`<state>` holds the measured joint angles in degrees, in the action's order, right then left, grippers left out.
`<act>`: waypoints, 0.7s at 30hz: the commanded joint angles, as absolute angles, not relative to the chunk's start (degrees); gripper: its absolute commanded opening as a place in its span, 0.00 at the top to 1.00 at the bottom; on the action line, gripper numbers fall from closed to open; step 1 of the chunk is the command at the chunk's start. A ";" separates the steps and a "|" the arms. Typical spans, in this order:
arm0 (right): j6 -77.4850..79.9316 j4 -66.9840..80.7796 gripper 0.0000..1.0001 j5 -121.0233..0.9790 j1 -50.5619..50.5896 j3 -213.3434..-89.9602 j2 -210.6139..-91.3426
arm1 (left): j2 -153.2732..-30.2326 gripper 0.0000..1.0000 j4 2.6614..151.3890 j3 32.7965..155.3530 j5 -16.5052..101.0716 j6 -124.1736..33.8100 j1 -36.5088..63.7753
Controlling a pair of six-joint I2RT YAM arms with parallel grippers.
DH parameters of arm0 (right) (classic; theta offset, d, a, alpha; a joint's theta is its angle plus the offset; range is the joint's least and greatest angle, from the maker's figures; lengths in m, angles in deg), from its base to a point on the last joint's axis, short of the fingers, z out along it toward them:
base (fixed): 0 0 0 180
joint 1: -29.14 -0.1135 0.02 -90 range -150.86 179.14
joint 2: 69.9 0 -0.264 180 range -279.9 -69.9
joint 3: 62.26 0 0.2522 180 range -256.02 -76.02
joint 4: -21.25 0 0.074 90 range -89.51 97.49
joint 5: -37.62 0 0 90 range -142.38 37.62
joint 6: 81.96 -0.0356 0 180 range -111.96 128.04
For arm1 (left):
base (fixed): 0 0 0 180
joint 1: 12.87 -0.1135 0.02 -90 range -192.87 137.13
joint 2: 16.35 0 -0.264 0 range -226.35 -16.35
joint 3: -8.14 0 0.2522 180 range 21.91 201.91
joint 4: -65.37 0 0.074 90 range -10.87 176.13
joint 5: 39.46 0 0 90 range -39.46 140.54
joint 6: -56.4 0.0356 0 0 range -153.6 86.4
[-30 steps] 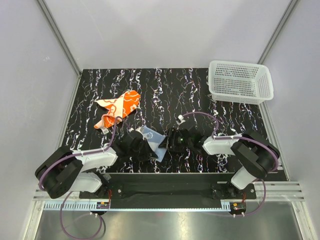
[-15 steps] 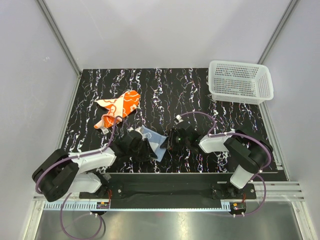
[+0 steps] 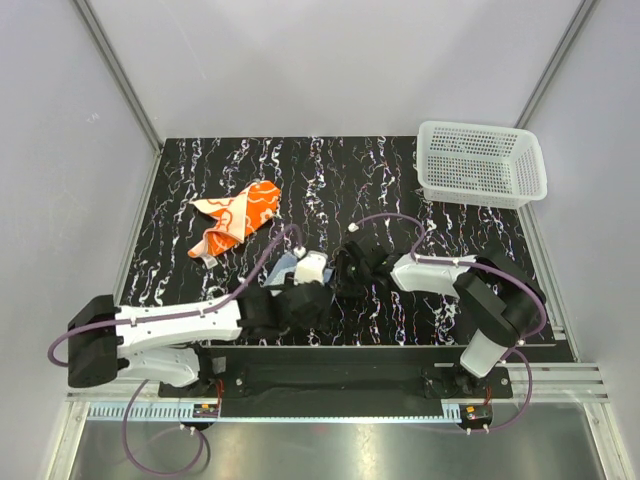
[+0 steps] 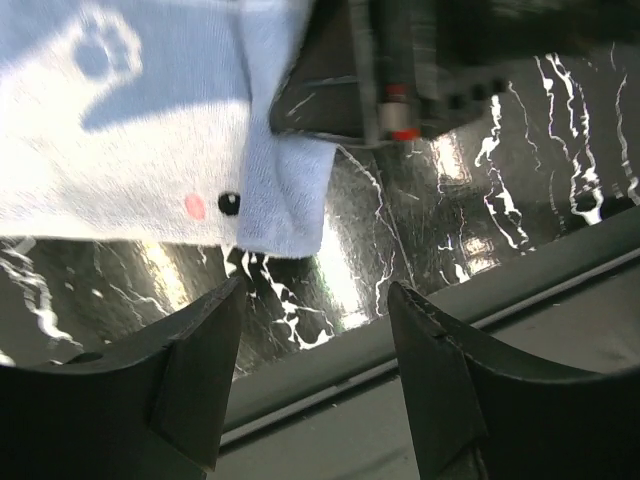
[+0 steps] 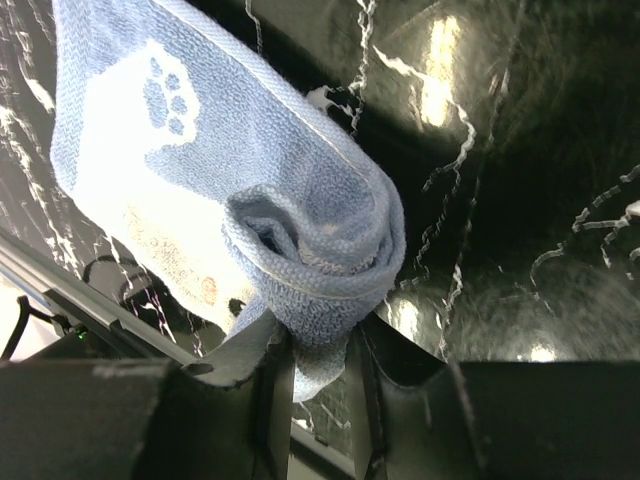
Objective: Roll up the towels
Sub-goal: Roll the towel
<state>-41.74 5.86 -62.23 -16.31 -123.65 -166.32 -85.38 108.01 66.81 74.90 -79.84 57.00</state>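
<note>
The light blue towel (image 5: 250, 200), with a white paw print, lies near the table's front middle, its end curled into a loose roll. In the top view only a bit of it (image 3: 285, 268) shows between the two grippers. My right gripper (image 5: 320, 350) is shut on the rolled end and also shows in the top view (image 3: 338, 280). My left gripper (image 4: 315, 300) is open and empty, low over the front edge just in front of the towel's corner (image 4: 280, 220); in the top view it (image 3: 303, 296) sits beside the right gripper. The orange patterned towel (image 3: 238, 220) lies crumpled at the back left.
A white mesh basket (image 3: 482, 190) stands at the back right corner. The black front rail (image 4: 480, 300) runs just below my left gripper. Grey walls enclose the table on three sides.
My left arm has stretched right along the front edge, and its gripper now sits in front of the blue towel. My right gripper has shifted slightly back, holding the towel.
</note>
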 commanded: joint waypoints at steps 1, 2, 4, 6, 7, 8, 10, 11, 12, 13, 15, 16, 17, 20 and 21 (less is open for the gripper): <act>-42.23 -1.29 0.71 -61.17 -16.65 -127.77 -166.58 | -89.37 0.36 111.30 71.29 89.12 -74.92 62.62; -42.15 -3.21 0.71 -61.17 -16.65 -128.31 -166.75 | -90.34 0.36 111.04 71.91 90.00 -74.48 64.89; -41.89 -4.54 0.71 -61.61 -16.65 -129.54 -166.75 | -93.58 0.36 109.38 73.31 90.97 -72.63 66.67; -41.62 -6.04 0.71 -61.87 -16.65 -130.16 -166.84 | -95.79 0.36 108.75 74.02 91.50 -71.66 67.11; -41.36 -6.48 0.71 -62.13 -16.65 -130.59 -166.75 | -97.89 0.36 107.96 74.55 91.76 -71.31 67.38; -41.36 -6.92 0.71 -62.40 -16.65 -130.68 -166.67 | -98.95 0.35 107.78 74.81 92.03 -70.61 67.55; -41.44 -7.10 0.71 -62.84 -16.65 -130.60 -166.67 | -101.85 0.35 107.17 75.60 93.16 -69.82 68.43; -41.44 -6.84 0.71 -63.28 -16.65 -130.42 -166.58 | -102.73 0.34 106.64 75.69 93.43 -68.94 68.69; -41.53 -6.75 0.71 -63.54 -16.65 -130.25 -166.49 | -103.53 0.34 106.29 75.87 93.52 -68.67 68.78; -41.62 -6.57 0.71 -63.89 -16.65 -129.81 -166.23 | -105.01 0.34 105.59 76.04 93.70 -68.58 68.96; -41.62 -6.31 0.71 -64.42 -16.74 -129.46 -165.96 | -106.51 0.33 105.15 76.40 93.79 -68.49 69.14; -41.62 -6.31 0.72 -64.68 -16.74 -129.19 -165.70 | -107.83 0.33 105.14 76.57 94.57 -68.67 69.22; -41.62 -6.57 0.72 -64.95 -16.65 -129.10 -165.44 | -108.54 0.33 105.23 76.92 94.84 -68.93 69.22; -41.44 -6.74 0.71 -65.74 -16.74 -129.02 -165.08 | -110.74 0.33 104.62 77.10 95.10 -68.50 69.22; -41.53 -6.75 0.71 -66.00 -16.65 -129.10 -164.91 | -111.70 0.33 104.36 77.19 94.84 -68.32 69.22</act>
<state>-41.72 -5.94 -64.04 -16.31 -128.73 -166.43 -110.10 107.31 74.94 91.49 -69.20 69.02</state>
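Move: The near end of the blue towel's rolled edge lies almost under the left hand, roughly 2 cm to its right and 9 cm below. The right fingers pinch that edge higher up, with its near end about 9 cm back, 5 cm to the left of the right hand and 1 cm lower. From the left hand, the flat part of the towel is some 7 cm ahead, 3 cm left, and the orange towel about 20 cm ahead, 15 cm left, both on the table. Swinging first about 2.5 cm to the right and slightly back, the left hand then sinks some 6 cm to the near end of the towel's rolled edge. Its left side rolls up by around 25 degrees, so the fingers point less to the right, and they stay open. The right hand keeps its pinch on the roll, easing back about 1.5 cm. ##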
